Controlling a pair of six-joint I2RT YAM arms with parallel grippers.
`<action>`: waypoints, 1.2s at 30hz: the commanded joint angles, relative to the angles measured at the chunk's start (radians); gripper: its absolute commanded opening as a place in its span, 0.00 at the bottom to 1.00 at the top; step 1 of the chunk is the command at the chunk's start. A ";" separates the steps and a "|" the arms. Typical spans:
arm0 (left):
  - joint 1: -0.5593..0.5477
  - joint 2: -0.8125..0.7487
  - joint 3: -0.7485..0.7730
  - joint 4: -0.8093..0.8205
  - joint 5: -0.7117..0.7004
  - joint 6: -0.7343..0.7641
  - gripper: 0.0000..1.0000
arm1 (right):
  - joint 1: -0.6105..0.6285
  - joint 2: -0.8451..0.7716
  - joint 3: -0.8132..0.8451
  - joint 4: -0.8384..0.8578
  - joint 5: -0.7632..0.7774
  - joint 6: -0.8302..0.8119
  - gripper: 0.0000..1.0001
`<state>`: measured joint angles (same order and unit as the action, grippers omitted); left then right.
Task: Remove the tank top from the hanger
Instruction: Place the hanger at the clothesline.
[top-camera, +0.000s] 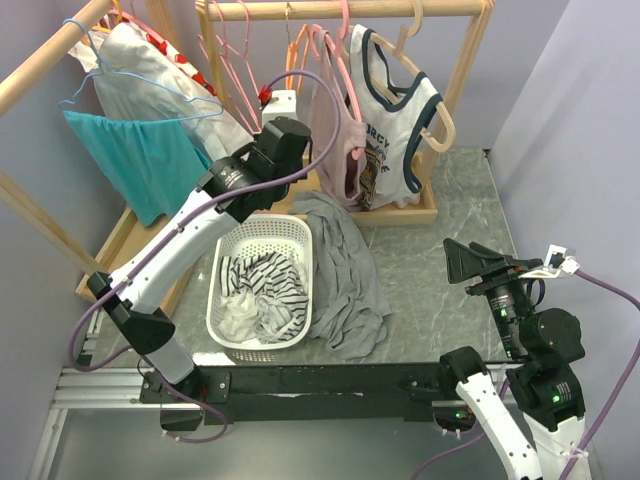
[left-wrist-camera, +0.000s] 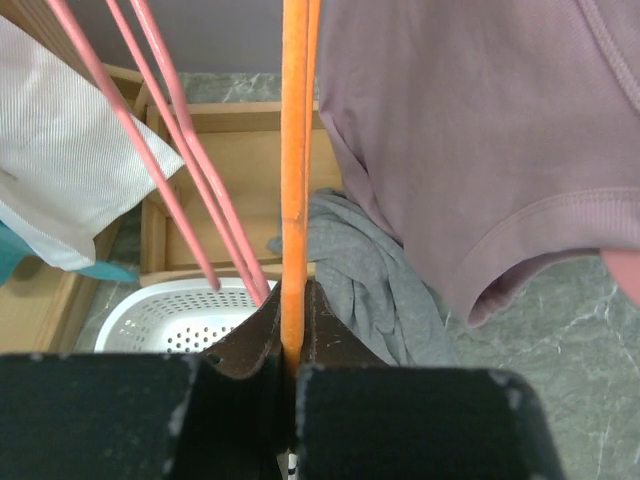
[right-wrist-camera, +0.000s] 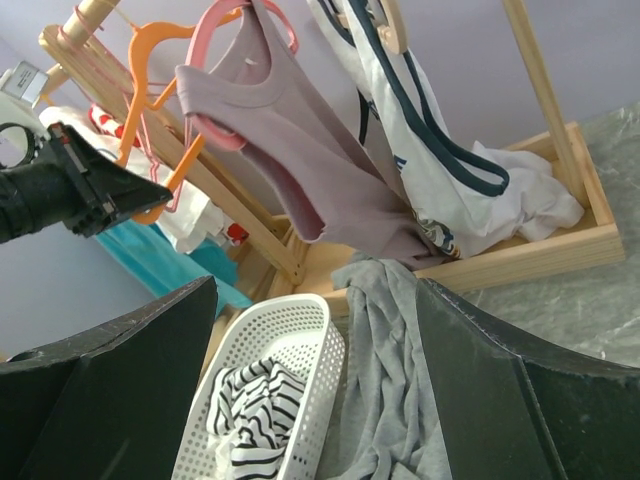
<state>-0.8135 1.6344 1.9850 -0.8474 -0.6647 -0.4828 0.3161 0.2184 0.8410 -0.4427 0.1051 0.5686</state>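
My left gripper (top-camera: 285, 135) (left-wrist-camera: 290, 370) is shut on the lower bar of an orange hanger (top-camera: 297, 50) (left-wrist-camera: 296, 150) (right-wrist-camera: 150, 90) that hangs on the wooden rack; no cloth shows on that hanger. Just right of it a mauve tank top (top-camera: 335, 130) (left-wrist-camera: 480, 130) (right-wrist-camera: 300, 140) hangs on a pink hanger (right-wrist-camera: 225, 135). Below them a grey top (top-camera: 345, 270) (left-wrist-camera: 370, 270) (right-wrist-camera: 390, 370) lies crumpled over the rack's base and the table. My right gripper (top-camera: 470, 262) (right-wrist-camera: 315, 300) stands open and empty near the table's right front, apart from all garments.
A white basket (top-camera: 300, 228) holding striped cloth sits left of the grey top. A white tank top with navy trim (top-camera: 395, 110) hangs on a wooden hanger at the rack's right. Bare pink hangers (top-camera: 225, 50) and a teal garment (top-camera: 130, 155) hang at left.
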 joint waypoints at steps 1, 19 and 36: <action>0.040 0.002 0.092 0.013 0.071 0.036 0.01 | -0.003 0.016 0.015 0.015 -0.013 -0.029 0.88; 0.129 0.039 0.044 -0.015 0.145 0.036 0.03 | -0.003 0.027 0.006 0.013 -0.042 -0.038 0.89; 0.126 -0.252 -0.241 0.154 0.203 0.030 0.99 | -0.003 0.070 -0.025 0.024 -0.062 -0.033 0.89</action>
<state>-0.6838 1.4883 1.7771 -0.7616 -0.4911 -0.4362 0.3161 0.2619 0.8284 -0.4427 0.0402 0.5484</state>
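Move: The stretch of clothesline rod where the orange hanger goes is some 16 cm ahead of my left hand and about 18 cm above it, straight in line with the hanger pinched in my fingers. Bare pink hangers hang about 8 cm ahead and 7 cm left of this hand, the pink tank top about 9 cm ahead and 7 cm right. From my idle right hand, the rod spot lies roughly 34 cm ahead, 27 cm left and 18 cm up. Still pinching the near end of the orange hanger, I carry it forward and left with my left hand, about 3 cm, its hook at the rod, then ease it down a little. I open my fingers wide to let go while dipping some 3 cm more and drawing back, then lift again, edging left. ##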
